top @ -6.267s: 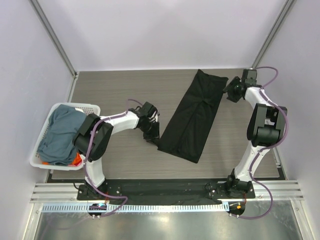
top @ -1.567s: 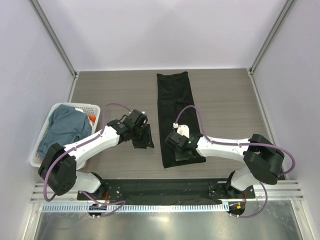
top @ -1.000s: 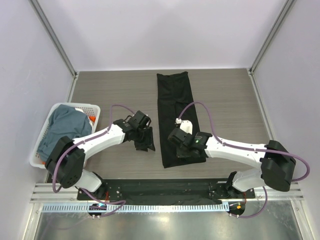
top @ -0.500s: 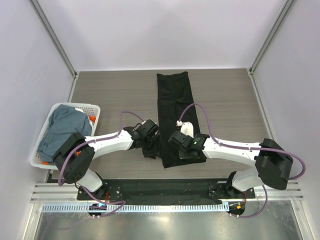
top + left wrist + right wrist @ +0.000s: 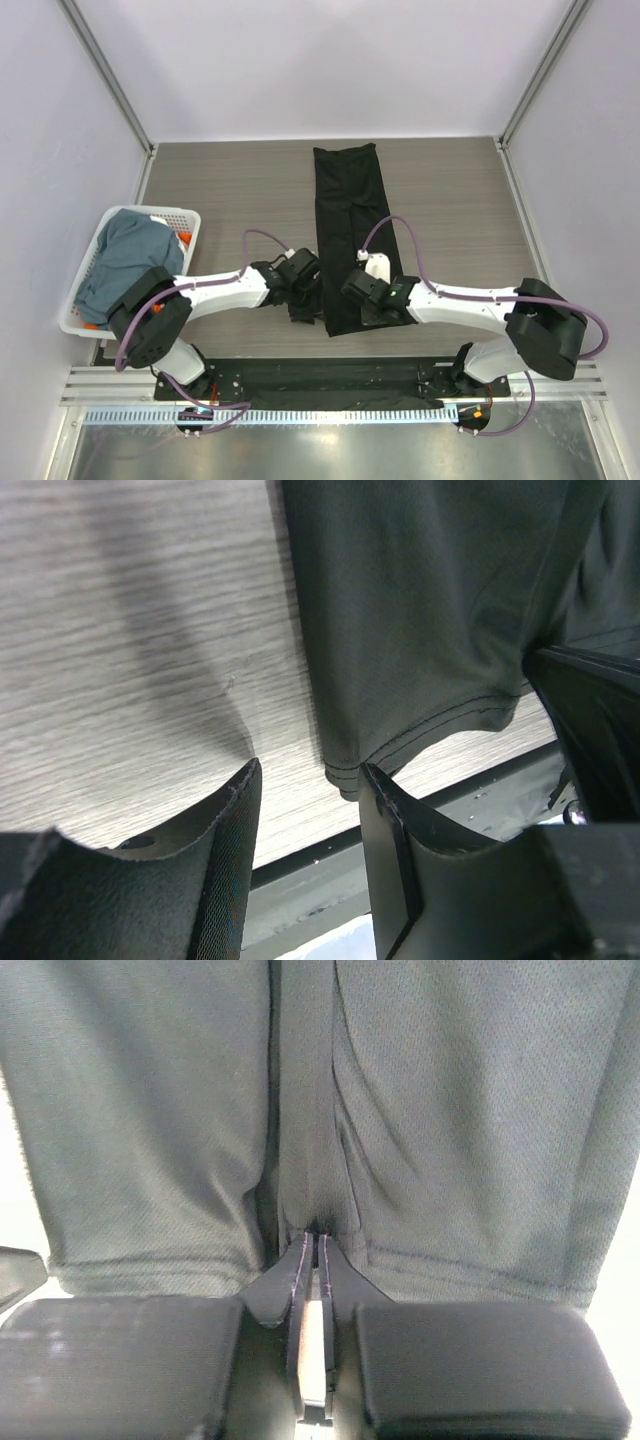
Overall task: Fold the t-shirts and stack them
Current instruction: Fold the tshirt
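A black t-shirt (image 5: 347,200), folded into a long narrow strip, runs from the table's far middle toward the near edge. My right gripper (image 5: 372,303) sits on its near end, jaws shut on a pinch of the hem of this black t-shirt (image 5: 450,1110). My left gripper (image 5: 304,303) is at the strip's near-left corner, open. In the left wrist view the stitched corner of the black t-shirt (image 5: 420,610) lies just beyond the left gripper (image 5: 310,780), close to the right fingertip (image 5: 385,790), with nothing gripped. A slate blue-grey t-shirt (image 5: 125,255) and a bit of orange t-shirt (image 5: 183,240) lie in the basket.
A white lattice-sided basket (image 5: 150,211) stands at the table's left edge. A black strip and metal rail (image 5: 330,395) border the near edge just behind both grippers. Grey walls enclose the far and side edges.
My left gripper slid right from bare table to the strip's near-left corner. The right gripper came from the table's far right to the strip's near end.
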`<state>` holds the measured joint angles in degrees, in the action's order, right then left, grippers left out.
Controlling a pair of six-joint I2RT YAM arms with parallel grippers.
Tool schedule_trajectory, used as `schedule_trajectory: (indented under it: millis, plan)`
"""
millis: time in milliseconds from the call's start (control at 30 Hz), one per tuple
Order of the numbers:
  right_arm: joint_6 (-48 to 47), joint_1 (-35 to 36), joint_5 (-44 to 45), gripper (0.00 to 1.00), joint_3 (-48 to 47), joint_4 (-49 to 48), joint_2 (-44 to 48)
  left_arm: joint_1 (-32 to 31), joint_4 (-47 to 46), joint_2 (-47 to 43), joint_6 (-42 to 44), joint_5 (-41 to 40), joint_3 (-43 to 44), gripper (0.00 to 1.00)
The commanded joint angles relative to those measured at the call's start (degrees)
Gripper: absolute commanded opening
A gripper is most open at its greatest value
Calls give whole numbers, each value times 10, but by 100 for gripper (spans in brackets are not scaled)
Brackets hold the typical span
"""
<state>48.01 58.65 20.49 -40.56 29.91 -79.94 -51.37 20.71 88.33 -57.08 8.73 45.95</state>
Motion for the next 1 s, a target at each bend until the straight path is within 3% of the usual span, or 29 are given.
schedule_trajectory:
  millis: [0,200,333,400,567,667,967]
  plan:
    - [16,1,-5,13,-16,15,42,-9,-22,-16,-22,-16,-11,45]
    - [16,-8,1,27,-32,51,84,-15,-32,-5,-33,-16,-16,45]
    - [7,-60,-13,34,-22,75,103,-18,-45,8,-36,-14,-15,45]
    - [1,-91,-26,37,-1,81,117,-18,-47,15,-36,-11,-15,40]
    - [-23,-190,-68,42,47,95,189,-19,-48,11,-36,-11,-18,13]
    - [-27,-213,-93,42,66,96,207,-18,-33,3,-37,-20,-18,2]
    - [27,-218,-129,42,107,57,204,-18,63,-37,-16,-83,2,0]
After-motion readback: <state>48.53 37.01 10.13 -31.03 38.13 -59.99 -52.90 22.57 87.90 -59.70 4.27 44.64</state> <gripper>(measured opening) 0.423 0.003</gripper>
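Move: The near hem of the t-shirt runs across under both hands. Its left corner is about 1 cm right of the left hand's open fingers, 1 cm nearer the base and 1 cm below. Its right corner lies roughly 9 cm to the right hand's right, 1 cm back and 1 cm down; the middle of the hem is right at that hand's nearly shut fingertips. The table's near edge is some 6 cm back from the left hand, 3 cm below. Up about 3 cm off the middle of the hem, the right hand opens and swings nearly 9 cm right to the t-shirt's near right corner, turning clockwise some 20 degrees, then eases back and down, still open, just above it. The left hand sinks about 1 cm at the near left corner, pinches it shut and, at the end, draws it slightly left. ##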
